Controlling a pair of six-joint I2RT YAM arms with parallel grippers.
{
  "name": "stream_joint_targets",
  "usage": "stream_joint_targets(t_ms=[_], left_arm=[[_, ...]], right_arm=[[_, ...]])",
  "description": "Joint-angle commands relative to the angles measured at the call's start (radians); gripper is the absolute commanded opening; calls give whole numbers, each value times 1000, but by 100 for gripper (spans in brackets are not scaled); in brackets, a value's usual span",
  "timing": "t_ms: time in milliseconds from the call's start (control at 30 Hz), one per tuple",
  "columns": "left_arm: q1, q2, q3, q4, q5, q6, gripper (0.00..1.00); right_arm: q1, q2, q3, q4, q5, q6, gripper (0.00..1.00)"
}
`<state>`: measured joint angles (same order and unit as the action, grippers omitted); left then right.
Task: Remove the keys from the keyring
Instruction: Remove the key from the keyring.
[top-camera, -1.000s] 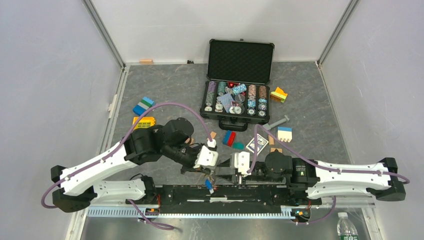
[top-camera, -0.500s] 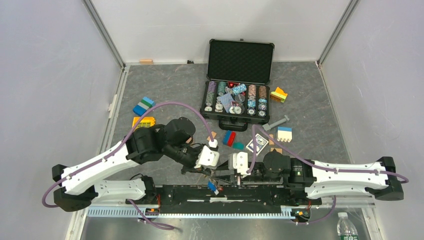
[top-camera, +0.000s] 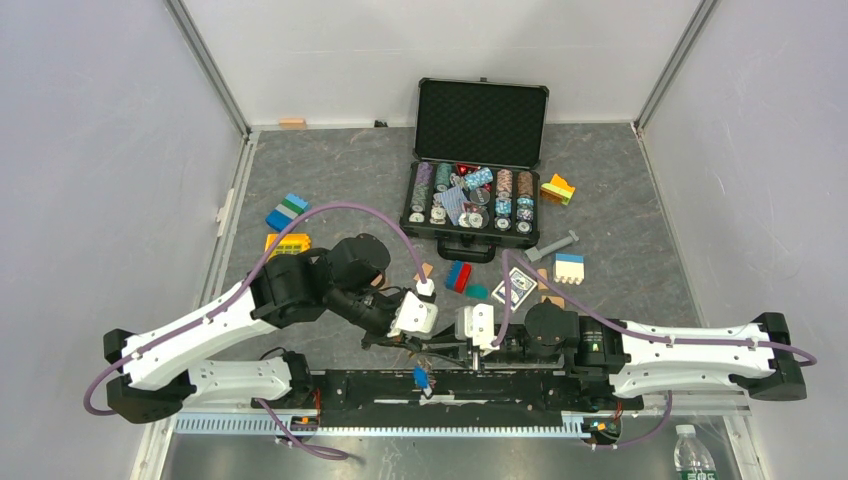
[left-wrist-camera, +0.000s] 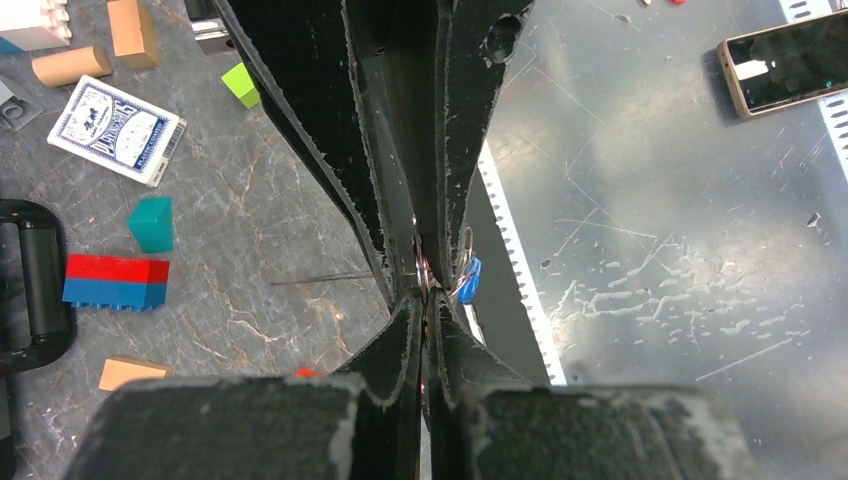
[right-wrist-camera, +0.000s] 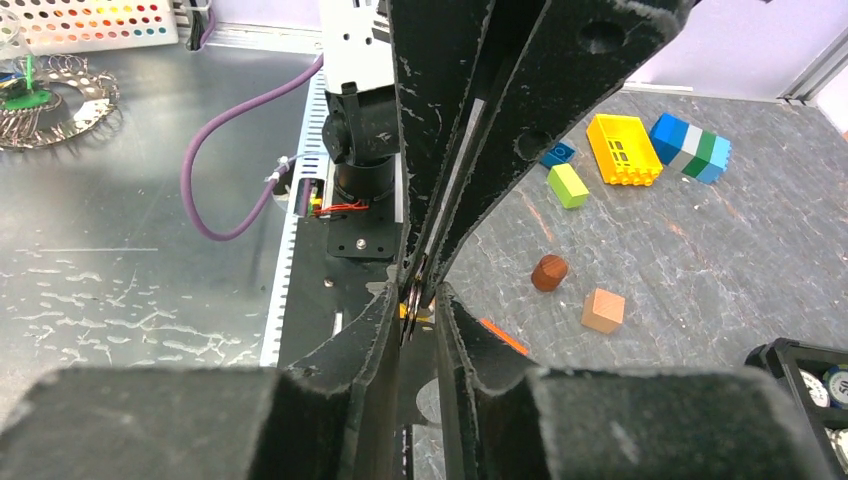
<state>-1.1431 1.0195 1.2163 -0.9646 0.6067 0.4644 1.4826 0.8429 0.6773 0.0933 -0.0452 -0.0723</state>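
Observation:
The keyring (left-wrist-camera: 420, 268) is pinched at the tips of my left gripper (left-wrist-camera: 427, 300), which is shut on it just above the table's near edge. A blue-headed key (left-wrist-camera: 468, 279) (top-camera: 421, 379) hangs from the ring and dangles below both grippers. My right gripper (right-wrist-camera: 420, 292) faces the left one tip to tip. Its jaws stand apart around the ring's metal (right-wrist-camera: 412, 293), which lies against one finger. A yellow key head (right-wrist-camera: 413, 313) and a red one (right-wrist-camera: 503, 336) peek out beside the fingers. In the top view the left gripper (top-camera: 432, 342) and right gripper (top-camera: 452, 345) almost touch.
An open poker chip case (top-camera: 481, 122) stands at the back. Toy blocks (top-camera: 287, 211), a red and blue block (top-camera: 459, 276) and a card deck (top-camera: 513, 287) lie around it. A wooden cube (right-wrist-camera: 603, 310) and a brown cylinder (right-wrist-camera: 548, 272) lie on the mat. The black base rail (top-camera: 520, 385) runs under the grippers.
My right gripper has edged left towards the left gripper and its jaws have narrowed around the ring. The left gripper stays shut in place.

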Motion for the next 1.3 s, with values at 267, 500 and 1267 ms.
stream_joint_targets(t_ms=[267,500,1267], left_arm=[[-5,-19,34,9,40,51,2],[-4,-27,29,21,3,39,11],[-5,-265,-214,517,-57,-216,42]], right_arm=[[-1,-14,9,26,-4,-6,0],[-1,-33,-15,88,1,-12,0],[-1,-151,-125,362,39,-21,0]])
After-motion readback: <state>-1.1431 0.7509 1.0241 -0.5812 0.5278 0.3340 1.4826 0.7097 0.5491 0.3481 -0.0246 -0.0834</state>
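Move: The small wire ring pinched in the left fingers lies at those fingertips, about 1 cm farther right and 1 cm below the left hand point. For the right hand it is about 1 cm to the left, level in height, already between its half-closed fingers. From the right hand, the blue tag hangs some 5 cm back, level sideways and 4 cm below; the red block lies on the table, 8 cm ahead, 7 cm left and 24 cm down. The wire ring changes hands: the right fingers shut on it and pinch it while both hands stay in place, then the left fingers open and let go. Together the hands rise, left about 5 cm and right about 4 cm, the right also easing 2 cm to the right; the left fingertips swing up some 20 degrees, the right ones about 15. ##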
